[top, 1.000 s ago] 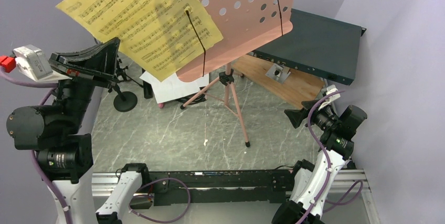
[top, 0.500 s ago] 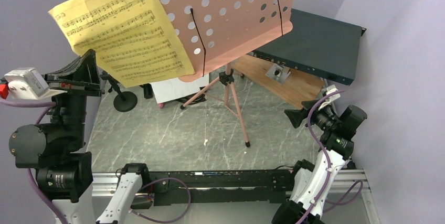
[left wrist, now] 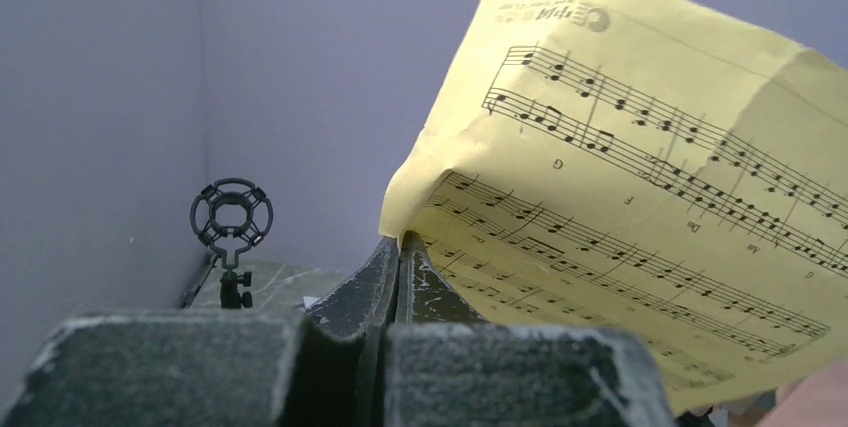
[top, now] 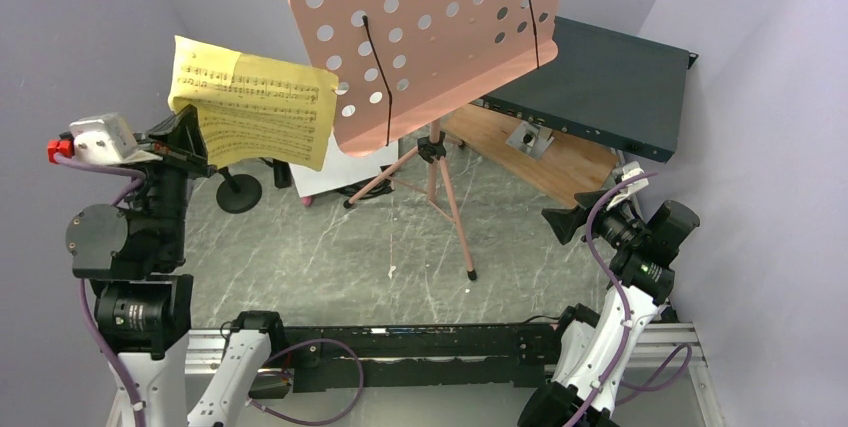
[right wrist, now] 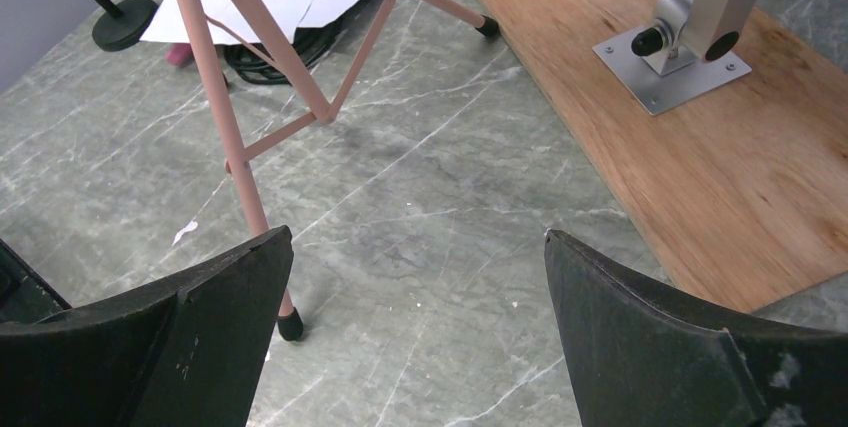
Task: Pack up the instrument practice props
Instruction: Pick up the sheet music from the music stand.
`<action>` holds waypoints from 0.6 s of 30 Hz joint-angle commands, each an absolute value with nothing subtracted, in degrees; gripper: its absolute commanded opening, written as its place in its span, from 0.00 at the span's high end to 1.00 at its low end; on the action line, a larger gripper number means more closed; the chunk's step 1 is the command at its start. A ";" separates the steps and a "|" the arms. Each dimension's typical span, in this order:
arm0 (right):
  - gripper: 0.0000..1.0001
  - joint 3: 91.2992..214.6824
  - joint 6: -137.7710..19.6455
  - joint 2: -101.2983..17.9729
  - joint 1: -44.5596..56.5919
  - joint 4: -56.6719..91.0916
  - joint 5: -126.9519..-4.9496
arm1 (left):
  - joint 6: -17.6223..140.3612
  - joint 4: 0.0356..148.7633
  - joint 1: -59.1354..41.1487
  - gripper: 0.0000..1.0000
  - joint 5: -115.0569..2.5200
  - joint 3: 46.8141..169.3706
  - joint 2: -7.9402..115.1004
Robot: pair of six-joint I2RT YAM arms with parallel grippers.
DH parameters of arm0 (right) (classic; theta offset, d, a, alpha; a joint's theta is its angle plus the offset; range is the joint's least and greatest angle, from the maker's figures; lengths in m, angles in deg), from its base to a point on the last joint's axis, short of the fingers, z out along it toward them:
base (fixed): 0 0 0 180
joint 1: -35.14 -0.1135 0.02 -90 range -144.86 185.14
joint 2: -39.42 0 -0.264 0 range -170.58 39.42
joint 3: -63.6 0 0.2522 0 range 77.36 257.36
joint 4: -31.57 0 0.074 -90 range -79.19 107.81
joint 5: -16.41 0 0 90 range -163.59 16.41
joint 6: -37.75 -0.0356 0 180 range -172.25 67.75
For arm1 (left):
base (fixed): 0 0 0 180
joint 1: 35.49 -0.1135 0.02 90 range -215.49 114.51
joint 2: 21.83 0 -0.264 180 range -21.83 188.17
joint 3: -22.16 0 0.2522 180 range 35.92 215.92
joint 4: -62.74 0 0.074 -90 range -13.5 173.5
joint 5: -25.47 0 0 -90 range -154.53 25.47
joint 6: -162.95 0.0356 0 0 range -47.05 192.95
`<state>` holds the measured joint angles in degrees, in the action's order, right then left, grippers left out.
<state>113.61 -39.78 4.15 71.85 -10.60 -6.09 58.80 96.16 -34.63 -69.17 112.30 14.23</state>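
Note:
The pink perforated music desk (top: 440, 37) stands on its tripod legs (top: 438, 197) at the back of the table. My left gripper (top: 193, 137) is shut on the lower left edge of a yellow sheet-music page (top: 255, 112), held in the air to the left of the desk and apart from it. In the left wrist view the shut gripper (left wrist: 400, 243) pinches the curled page (left wrist: 640, 197), with a small black mic holder (left wrist: 232, 220) behind. White pages (top: 325, 169) lie under the desk. My right gripper (top: 572, 219) hangs open and empty over the tabletop (right wrist: 418, 247).
A dark teal rack box (top: 600, 82) rests at the back right on a brown wooden board (top: 545, 157) with a metal bracket (right wrist: 680, 47). A round black stand base (top: 238, 192) sits at the left. Walls close in on both sides.
The yellow page has slid off the pink desk, leftward and downward, in my left gripper. The left arm has dropped with it. The right arm has not moved.

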 commanded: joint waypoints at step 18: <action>0.01 114.05 -38.45 4.26 71.71 -9.35 -5.67 | 62.28 90.07 -34.53 1.00 -71.45 99.22 18.39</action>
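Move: The white sheets lying on the table, the place this move leads to, are some 26 cm ahead of my left hand, 9 cm to its right and 51 cm below. The round base plate is about 15 cm ahead, 9 cm left and 51 cm down; the shock-mount stand is about 28 cm ahead, 12 cm left and 42 cm down. The music stand's desk is roughly 16 cm ahead, 31 cm right, nearly level. From my right hand the sheets are about 24 cm ahead, 49 cm left, 22 cm down. I keep the yellow sheet music pinched by its edge in my shut left fingers and carry it down about 10 cm and forward about 7 cm, gathering speed, towards the white sheets on the table. As I sink I tip my hand down some 15 degrees, so the fingers point less steeply upward. ##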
